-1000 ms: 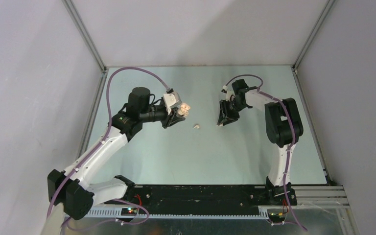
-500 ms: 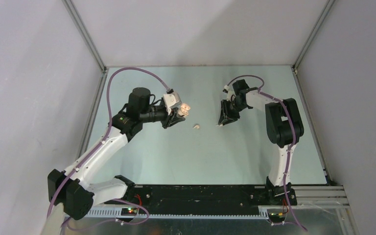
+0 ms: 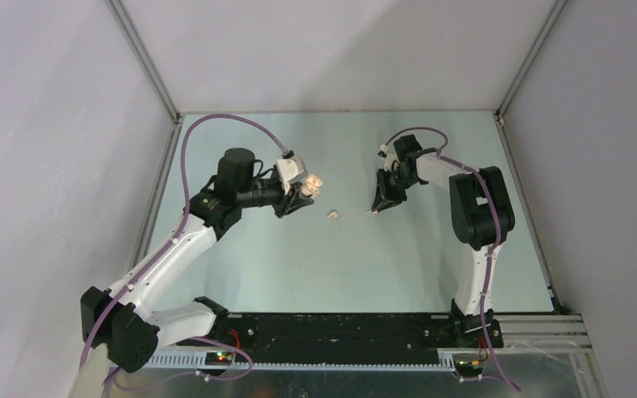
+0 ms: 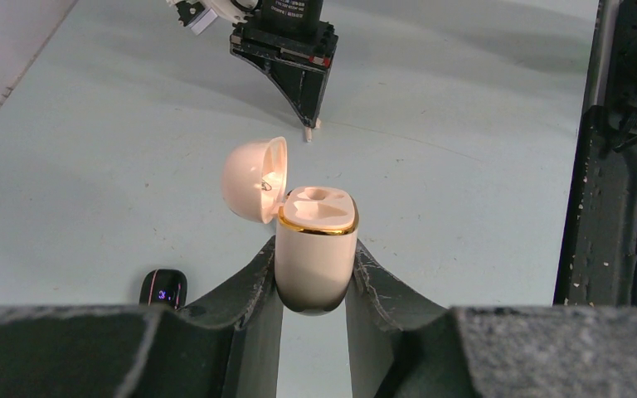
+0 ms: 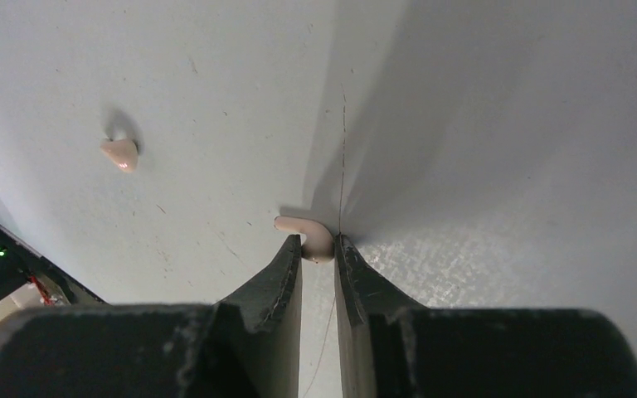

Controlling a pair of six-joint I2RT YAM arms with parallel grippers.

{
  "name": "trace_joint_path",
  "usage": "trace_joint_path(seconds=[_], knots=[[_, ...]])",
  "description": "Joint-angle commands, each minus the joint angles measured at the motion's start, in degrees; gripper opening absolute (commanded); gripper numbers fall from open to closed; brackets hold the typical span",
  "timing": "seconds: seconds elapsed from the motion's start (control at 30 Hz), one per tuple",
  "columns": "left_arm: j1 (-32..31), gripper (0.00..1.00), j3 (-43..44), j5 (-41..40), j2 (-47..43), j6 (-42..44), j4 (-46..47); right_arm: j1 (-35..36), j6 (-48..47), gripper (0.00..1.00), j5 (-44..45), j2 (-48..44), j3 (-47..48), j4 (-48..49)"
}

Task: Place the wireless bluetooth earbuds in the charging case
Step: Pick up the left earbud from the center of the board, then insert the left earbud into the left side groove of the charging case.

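Observation:
My left gripper [image 4: 313, 249] is shut on a beige charging case [image 4: 315, 236] with a gold rim. It holds the case upright above the table, lid [image 4: 253, 178] swung open to the left and both sockets empty. In the top view the left gripper [image 3: 299, 197] and the charging case [image 3: 311, 182] are left of centre. My right gripper [image 5: 318, 245] points down at the table, shut on a beige earbud [image 5: 308, 232] lying there, with the stem sticking out to the left. The right gripper [image 3: 376, 207] is right of centre. A second beige earbud [image 5: 121, 154] lies loose on the table between the arms [image 3: 332, 214].
A small black case [image 4: 163, 288] with a lit display lies on the table under my left gripper. The right arm's black base [image 4: 622, 166] stands at the right. A metal frame [image 3: 153, 199] borders the pale green table [image 3: 340, 265].
The right gripper's fingers have closed onto the earbud on the table. The left arm and the open case have stayed still.

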Motion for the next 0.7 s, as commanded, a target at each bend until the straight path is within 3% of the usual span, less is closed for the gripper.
trace_joint_path(seconds=[0.0, 0.37, 0.67], knots=[[0.15, 0.01, -0.5, 1.0, -0.68, -1.43, 3.33, 0.56, -2.53, 0.18, 4.16, -3.34, 0.23, 1.33], [-0.82, 0.02, -0.47, 2.29, 2.69, -5.82, 6.55, 4.68, -11.76, 0.18, 12.98, -24.6, 0.26, 1.79], [-1.73, 0.01, -0.25, 3.57, 4.86, -7.19, 7.47, 15.39, -18.09, 0.2, 22.19, -42.84, 1.0, 1.11]])
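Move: The right hand, down at the table, already has the earbud pinched; the charging case it goes to is in the left gripper, about 15 cm to its left, 7 cm nearer the base and 22 cm higher. The other earbud lies on the table some 10 cm to its left and about level with it. From the left hand, the pinched earbud is about 15 cm right, 7 cm ahead and 22 cm down; the black case is roughly 13 cm ahead, 4 cm left and 23 cm down. The right hand keeps its pinch on the earbud and lifts it fast, almost straight up by about 24 cm, towards the height of the charging case, bearing slightly out at first and then drawing a little back and left, while the wrist tilts some 45 degrees so that the fingertips swing from pointing steeply down to forward and left. Partway through, the left hand, still gripping the open case, eases about 2 cm to the right towards the rising earbud, sinking slightly and tipping a few degrees. ##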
